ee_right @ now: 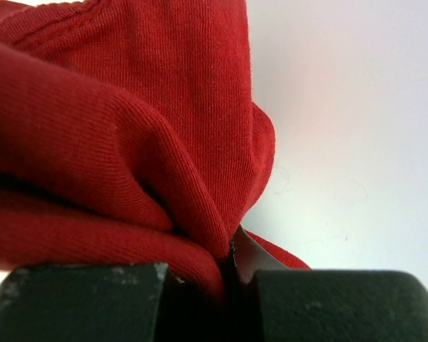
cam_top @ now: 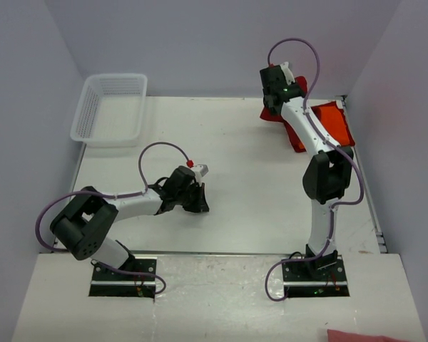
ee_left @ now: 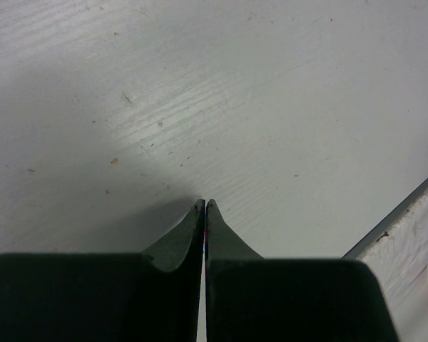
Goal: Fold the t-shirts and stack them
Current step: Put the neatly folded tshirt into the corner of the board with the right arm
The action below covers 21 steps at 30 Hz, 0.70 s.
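My right gripper (cam_top: 272, 107) is stretched to the far right corner and shut on a fold of the dark crimson t-shirt (cam_top: 297, 87). In the right wrist view the crimson cloth (ee_right: 128, 128) bunches up over the jaws and is pinched at the right gripper (ee_right: 232, 258). The bright orange t-shirt (cam_top: 332, 122) lies folded beside it, partly under the arm. My left gripper (cam_top: 200, 203) rests low over the middle of the table, shut with nothing in it; its tips (ee_left: 204, 204) meet above bare white tabletop.
A white mesh basket (cam_top: 110, 107) stands at the back left. The table's right edge (cam_top: 371, 206) runs close by the right arm. A pinkish-red cloth (cam_top: 364, 335) shows at the near right corner. The walls close in behind.
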Each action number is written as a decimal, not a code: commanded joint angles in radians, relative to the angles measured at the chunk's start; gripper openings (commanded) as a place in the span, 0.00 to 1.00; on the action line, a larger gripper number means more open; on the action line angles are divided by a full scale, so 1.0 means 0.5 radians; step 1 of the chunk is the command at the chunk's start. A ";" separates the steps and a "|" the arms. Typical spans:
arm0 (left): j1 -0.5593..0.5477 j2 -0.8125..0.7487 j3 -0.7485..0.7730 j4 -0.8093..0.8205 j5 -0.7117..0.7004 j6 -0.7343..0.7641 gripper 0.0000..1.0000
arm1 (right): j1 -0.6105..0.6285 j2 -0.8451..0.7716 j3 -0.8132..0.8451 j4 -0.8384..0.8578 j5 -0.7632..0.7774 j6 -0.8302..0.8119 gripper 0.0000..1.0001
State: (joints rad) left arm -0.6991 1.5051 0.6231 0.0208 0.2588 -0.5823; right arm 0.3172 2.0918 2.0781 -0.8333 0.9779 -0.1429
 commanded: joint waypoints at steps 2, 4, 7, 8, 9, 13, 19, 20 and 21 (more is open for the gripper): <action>-0.004 -0.037 -0.031 0.075 0.035 0.036 0.00 | -0.082 -0.091 -0.014 0.062 0.075 0.025 0.00; -0.004 -0.053 -0.050 0.072 0.041 0.033 0.00 | -0.131 -0.070 -0.021 0.062 0.054 0.031 0.00; -0.004 -0.089 -0.077 0.075 0.059 0.017 0.00 | -0.208 0.001 0.022 0.062 0.032 0.043 0.00; -0.007 -0.099 -0.080 0.075 0.065 0.011 0.00 | -0.232 0.056 0.044 0.062 0.032 0.062 0.00; -0.007 -0.120 -0.090 0.075 0.071 0.011 0.00 | -0.260 0.087 0.062 0.062 -0.022 0.056 0.00; -0.016 -0.151 -0.114 0.075 0.090 -0.017 0.01 | -0.355 0.249 0.154 0.062 -0.099 0.025 0.00; -0.068 -0.108 -0.093 0.063 0.087 -0.035 0.01 | -0.465 0.571 0.396 0.062 -0.128 -0.042 0.00; -0.093 -0.075 -0.090 0.063 0.081 -0.038 0.01 | -0.478 0.617 0.439 0.062 -0.115 -0.076 0.00; -0.102 -0.056 -0.090 0.063 0.084 -0.041 0.01 | -0.514 0.681 0.473 0.071 -0.115 -0.085 0.00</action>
State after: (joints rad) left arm -0.7292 1.4601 0.5735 0.0216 0.2882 -0.5911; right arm 0.0853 2.3936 2.2269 -0.8227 0.9237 -0.1528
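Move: The right hand already grips the folded red shirt, some 25 cm above the board. The stack with the orange shirt on top, where the red one is headed, has its middle about 13 cm to the right and 4 cm ahead of this hand, roughly 24 cm below. The board's far right corner is some 16 cm ahead and 20 cm right. From the left hand, the orange shirt lies about 32 cm ahead and 46 cm right, near its height. Rightward first and almost level, then also down and slightly forward, the right hand carries the pinched red shirt towards the orange shirt's stack, about 11 cm across and 10 cm down, still sinking at the end. The wrist turns clockwise and tips its fingers down, each some 10 degrees, while the grip keeps shut. The left hand, empty and closed, eases back about 2 cm. ##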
